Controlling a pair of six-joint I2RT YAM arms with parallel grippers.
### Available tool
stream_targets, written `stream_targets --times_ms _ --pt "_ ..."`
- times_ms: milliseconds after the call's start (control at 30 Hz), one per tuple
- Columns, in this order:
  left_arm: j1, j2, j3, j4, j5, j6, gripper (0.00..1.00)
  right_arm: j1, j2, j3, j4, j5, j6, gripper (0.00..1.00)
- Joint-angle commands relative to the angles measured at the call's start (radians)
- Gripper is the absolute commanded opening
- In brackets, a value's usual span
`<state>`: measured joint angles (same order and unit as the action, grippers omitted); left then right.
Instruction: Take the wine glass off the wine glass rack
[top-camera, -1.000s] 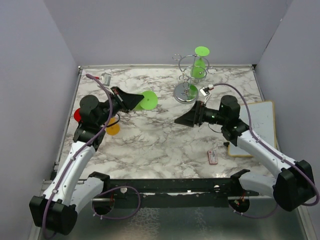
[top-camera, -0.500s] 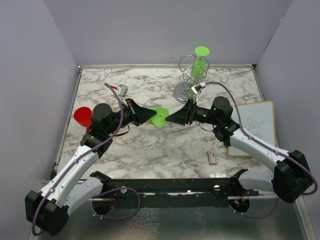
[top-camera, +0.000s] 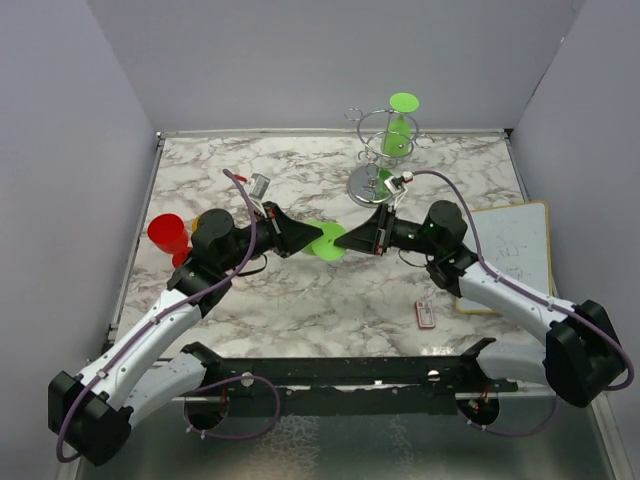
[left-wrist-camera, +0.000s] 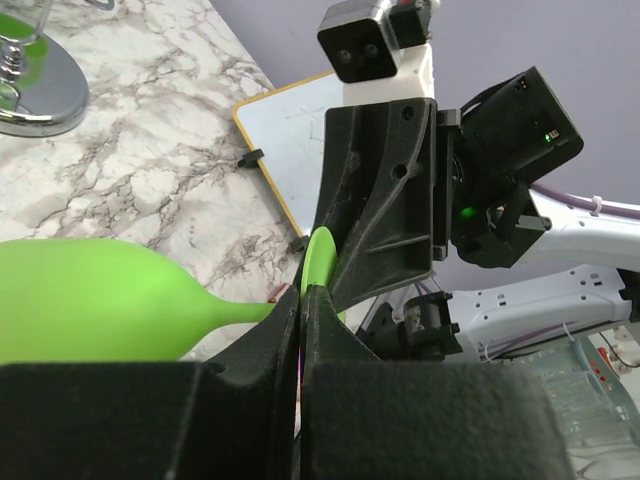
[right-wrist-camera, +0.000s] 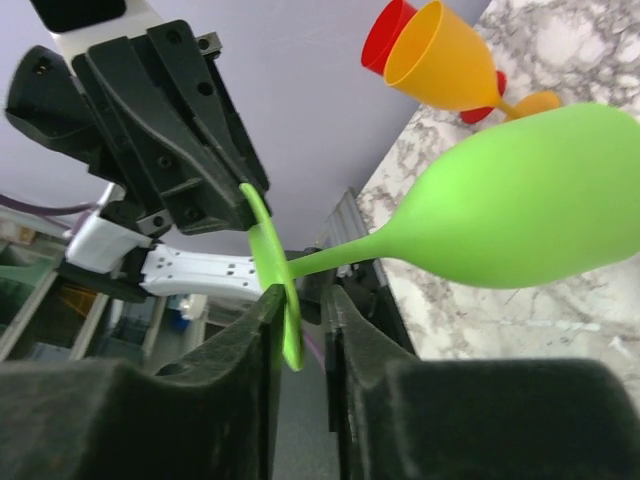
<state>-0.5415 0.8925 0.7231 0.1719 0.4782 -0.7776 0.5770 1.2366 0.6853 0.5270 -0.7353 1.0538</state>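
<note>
A green wine glass (top-camera: 328, 242) hangs in the air over the middle of the table, upside down. My left gripper (top-camera: 308, 238) is shut on the rim of its round foot; its bowl (left-wrist-camera: 90, 300) fills the lower left of the left wrist view. My right gripper (top-camera: 343, 238) faces it from the right. Its jaws straddle the foot disc (right-wrist-camera: 270, 262), which lies against one finger, with a small gap to the other. The chrome wine glass rack (top-camera: 371, 187) stands at the back, with another green glass (top-camera: 402, 125) hanging upside down on it.
A red cup (top-camera: 167, 234) and an orange glass (right-wrist-camera: 440, 55) stand at the left side of the table. A white board (top-camera: 512, 245) lies at the right edge, and a small red and white item (top-camera: 425, 315) lies near the front.
The left arm carried the green glass rightwards to the table's middle. The right gripper moved left to meet it, and its wide-open jaws narrowed round the foot.
</note>
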Motion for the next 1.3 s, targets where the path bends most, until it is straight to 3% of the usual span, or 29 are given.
stream_targets --times_ms 0,167,300,533,733,800,1033,1267 --pt "-0.029 -0.002 -0.008 0.034 -0.032 0.027 0.00 0.005 -0.056 -0.021 0.036 -0.022 -0.009 0.15" --pt "-0.042 0.000 -0.002 0.028 -0.027 0.025 0.00 0.006 -0.071 -0.033 -0.004 -0.058 -0.042 0.01" --pt "-0.048 0.000 -0.006 0.014 -0.023 0.019 0.01 0.004 -0.097 -0.057 -0.005 -0.075 -0.084 0.01" --pt "-0.048 0.044 0.104 -0.137 0.007 0.106 0.43 0.004 -0.199 -0.086 -0.086 -0.018 -0.266 0.01" --pt "-0.048 -0.017 0.172 -0.294 -0.054 0.202 0.80 0.004 -0.299 -0.046 -0.365 0.010 -0.645 0.01" --pt "-0.048 -0.053 0.195 -0.348 -0.102 0.254 0.87 0.005 -0.329 -0.046 -0.435 0.038 -0.776 0.01" --pt "-0.048 -0.144 0.286 -0.487 -0.294 0.327 0.92 0.005 -0.369 -0.058 -0.507 -0.003 -1.040 0.01" --pt "-0.048 -0.215 0.309 -0.552 -0.443 0.302 0.94 0.007 -0.430 -0.129 -0.327 -0.186 -1.201 0.01"
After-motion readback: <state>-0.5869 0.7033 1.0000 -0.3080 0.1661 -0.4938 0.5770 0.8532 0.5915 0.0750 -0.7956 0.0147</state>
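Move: Between the two hands, the green wine glass hangs by its foot, which the left fingers still pinch. Its middle lies about 6 cm below the right hand, 4 ahead and 2 to its left; from the left hand about 11 below, 4 ahead and 2 to the right. The rack stands some 40 cm ahead of the right hand and 12 to its right. The orange glass is roughly 13 cm ahead of the left hand and 26 to its left. Closing on the rim of the green glass's foot, the right fingers pinch it; then the left fingers let go and open wide, and that hand draws off to the left and up, about 6 cm each way. The right hand carries the glass back and to the right, about 5 cm each way, sinking some 3 cm and tipping up about 50 degrees so the bowl swings forward. ##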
